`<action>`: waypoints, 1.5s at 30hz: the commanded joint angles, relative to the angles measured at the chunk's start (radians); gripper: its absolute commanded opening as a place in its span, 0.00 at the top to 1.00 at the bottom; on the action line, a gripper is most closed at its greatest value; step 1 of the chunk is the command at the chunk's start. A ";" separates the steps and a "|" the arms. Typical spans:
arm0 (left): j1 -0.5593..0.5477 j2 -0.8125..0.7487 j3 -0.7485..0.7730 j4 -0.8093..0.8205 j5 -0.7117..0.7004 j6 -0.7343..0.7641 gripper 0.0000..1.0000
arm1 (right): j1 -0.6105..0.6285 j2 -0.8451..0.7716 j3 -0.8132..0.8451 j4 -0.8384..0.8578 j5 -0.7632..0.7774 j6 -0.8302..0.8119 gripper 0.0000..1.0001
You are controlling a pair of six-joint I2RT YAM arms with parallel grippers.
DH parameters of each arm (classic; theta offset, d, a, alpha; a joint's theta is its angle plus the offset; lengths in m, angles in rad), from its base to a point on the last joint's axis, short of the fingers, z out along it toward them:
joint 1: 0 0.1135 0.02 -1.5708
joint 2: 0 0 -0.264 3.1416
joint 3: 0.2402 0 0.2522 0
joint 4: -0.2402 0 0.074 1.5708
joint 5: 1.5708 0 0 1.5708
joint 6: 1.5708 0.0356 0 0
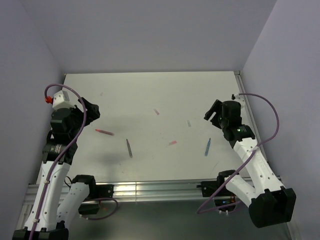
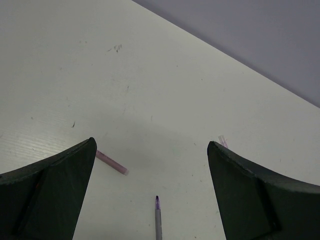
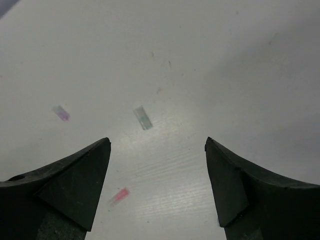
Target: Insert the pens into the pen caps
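Observation:
Three pens lie on the white table (image 1: 150, 90): a red pen (image 1: 104, 132), a dark grey pen (image 1: 129, 148) and a blue pen (image 1: 207, 147). The caps lie apart from them: a pinkish cap (image 1: 156, 112), a pale grey cap (image 1: 189, 123) and a reddish cap (image 1: 172, 143). My left gripper (image 1: 93, 111) hovers open above the table's left side. Its wrist view shows the red pen (image 2: 111, 162), the grey pen (image 2: 158, 217) and a cap (image 2: 223, 141) below the left gripper (image 2: 150, 145). My right gripper (image 3: 157, 141) hangs open over the table's right side, holding nothing.
Lavender walls enclose the table at the back and both sides. A metal rail (image 1: 150, 190) runs along the near edge between the arm bases. A third cap (image 3: 61, 113) lies far left in the right wrist view.

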 commanded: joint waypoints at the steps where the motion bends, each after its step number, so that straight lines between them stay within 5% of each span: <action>1: 0.005 0.003 0.007 0.019 -0.008 -0.015 0.01 | 0.004 0.008 -0.061 -0.031 0.035 0.043 0.19; 20: 0.006 0.001 0.004 0.021 0.001 -0.024 0.01 | 0.004 0.270 -0.130 -0.112 0.031 0.131 0.55; 45: 0.006 0.000 0.002 0.024 0.012 -0.027 0.01 | 0.020 0.397 -0.205 -0.048 0.026 0.172 0.61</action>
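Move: The uncapped blue pen lies well below the right hand, some 18 cm down, and about 8 cm back towards the base, with practically no sideways offset. From that hand the clear greenish cap is roughly 5 cm ahead and 8 cm left, and the pink cap about 6 cm back and 17 cm left, both down on the table too. From the left hand the blue pen is some 53 cm right, 6 cm back and 26 cm below. The right fingertips come down astride the blue pen's barrel, just behind its writing end; whether the pads already touch it can't be seen. The hand sinks about 17 cm while drawing back 7 cm, fast at first and then easing to a stop, tipping some 35 degrees more steeply down. The half-closing fingers narrow to a gap little wider than the pen. ##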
